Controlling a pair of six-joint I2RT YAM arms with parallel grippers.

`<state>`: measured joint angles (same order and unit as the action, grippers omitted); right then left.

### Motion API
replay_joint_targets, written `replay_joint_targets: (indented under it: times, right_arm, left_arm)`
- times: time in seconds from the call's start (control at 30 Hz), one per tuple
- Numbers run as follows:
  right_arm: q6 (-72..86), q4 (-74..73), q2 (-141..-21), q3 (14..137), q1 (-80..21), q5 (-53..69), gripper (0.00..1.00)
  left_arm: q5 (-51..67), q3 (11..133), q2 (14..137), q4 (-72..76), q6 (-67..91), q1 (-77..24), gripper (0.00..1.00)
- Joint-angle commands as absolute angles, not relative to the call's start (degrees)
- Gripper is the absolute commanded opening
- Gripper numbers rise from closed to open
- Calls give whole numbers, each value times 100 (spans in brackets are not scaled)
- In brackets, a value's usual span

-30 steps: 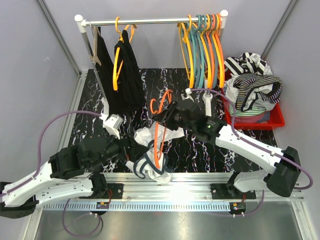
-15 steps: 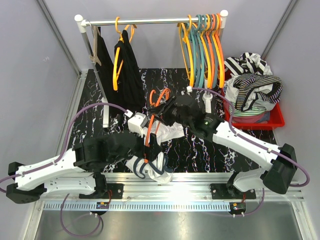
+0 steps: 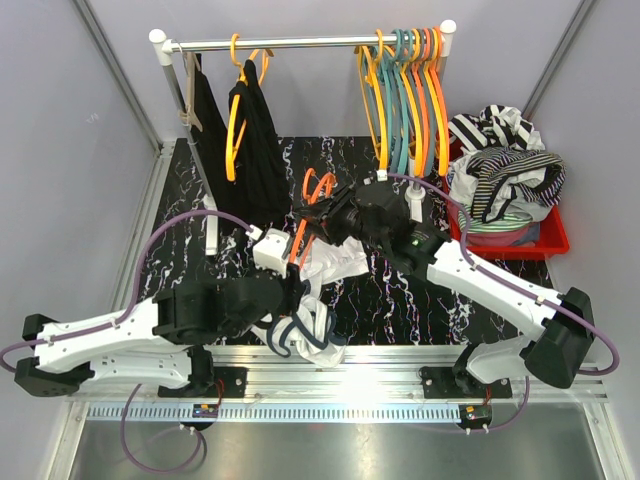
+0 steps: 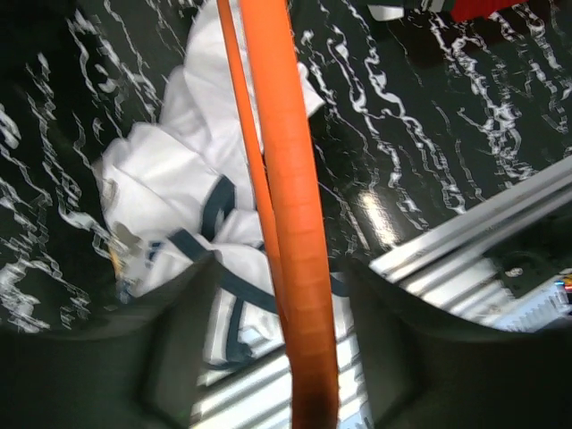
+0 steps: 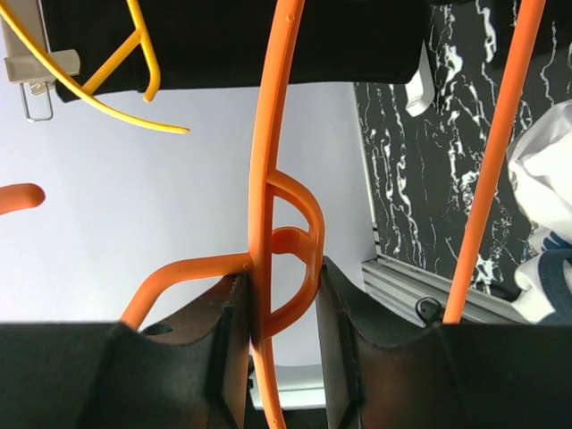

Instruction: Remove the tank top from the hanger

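The orange hanger [image 3: 312,195] is tilted up over the black marbled table. My right gripper [image 3: 330,222] is shut on its neck, just below the hook; in the right wrist view, both pads of the right gripper [image 5: 279,277] press the hanger [image 5: 268,134]. The white tank top [image 3: 335,262], trimmed in navy, lies crumpled on the table, off the hanger. My left gripper [image 3: 298,290] straddles the hanger's lower bar. In the left wrist view the left gripper [image 4: 281,264] stands open, with gaps on both sides of the hanger [image 4: 286,179], and the tank top [image 4: 170,179] lies beneath.
A clothes rack [image 3: 300,43] spans the back, with black garments [image 3: 255,140] at its left and a bunch of empty hangers [image 3: 410,90] at its right. A red bin [image 3: 555,240] with striped clothes [image 3: 505,170] sits at the right. An aluminium rail [image 3: 380,360] runs along the near edge.
My left arm swung right and forward to the hanger, and its jaws have narrowed around the lower bar. My right gripper lifted the hanger slightly up and back.
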<state>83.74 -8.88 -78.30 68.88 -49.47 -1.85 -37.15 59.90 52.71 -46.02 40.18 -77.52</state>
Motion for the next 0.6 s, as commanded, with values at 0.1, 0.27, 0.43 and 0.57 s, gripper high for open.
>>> replay_joint_targets:
  times: [0.1, 0.27, 0.43, 0.57]
  right_arm:
    - [8525, -545, -7743, 7075, -4869, -9, 0]
    - [8525, -501, -7717, 6996, -4816, 167, 20]
    - [8560, -404, -7620, 6891, -4650, 413, 100]
    - [8499, -650, -7164, 6524, -4518, 597, 100]
  left_arm:
    - [-4289, 5889, 4975, -4043, 3867, -7787, 0]
    - [-4061, 5845, 4860, -3972, 3709, -7778, 0]
    - [-4157, 5959, 4834, -4271, 3840, -7778, 0]
    - [-4411, 6169, 4737, -4630, 3902, -7778, 0]
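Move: The orange hanger, already empty, has its near bar right between the left hand's half-open pads. From the right hand, which pinches the hanger at its neck, that bar lies some 12 cm back, about level sideways, 6 cm lower. From the left hand, the white tank top lies on the table about 4 cm ahead, 3 cm right and 23 cm below; the hanging black tank top is roughly 22 cm ahead, 11 cm left, near hand height. The orange hanger changes hands: its near bar is pinched by the left fingers as they shut around it, and that hand then eases about 2 cm left and up with its grip kept. Only after this do the right fingers, nearly still until then, spread wide and let go of the neck, staying around it. ##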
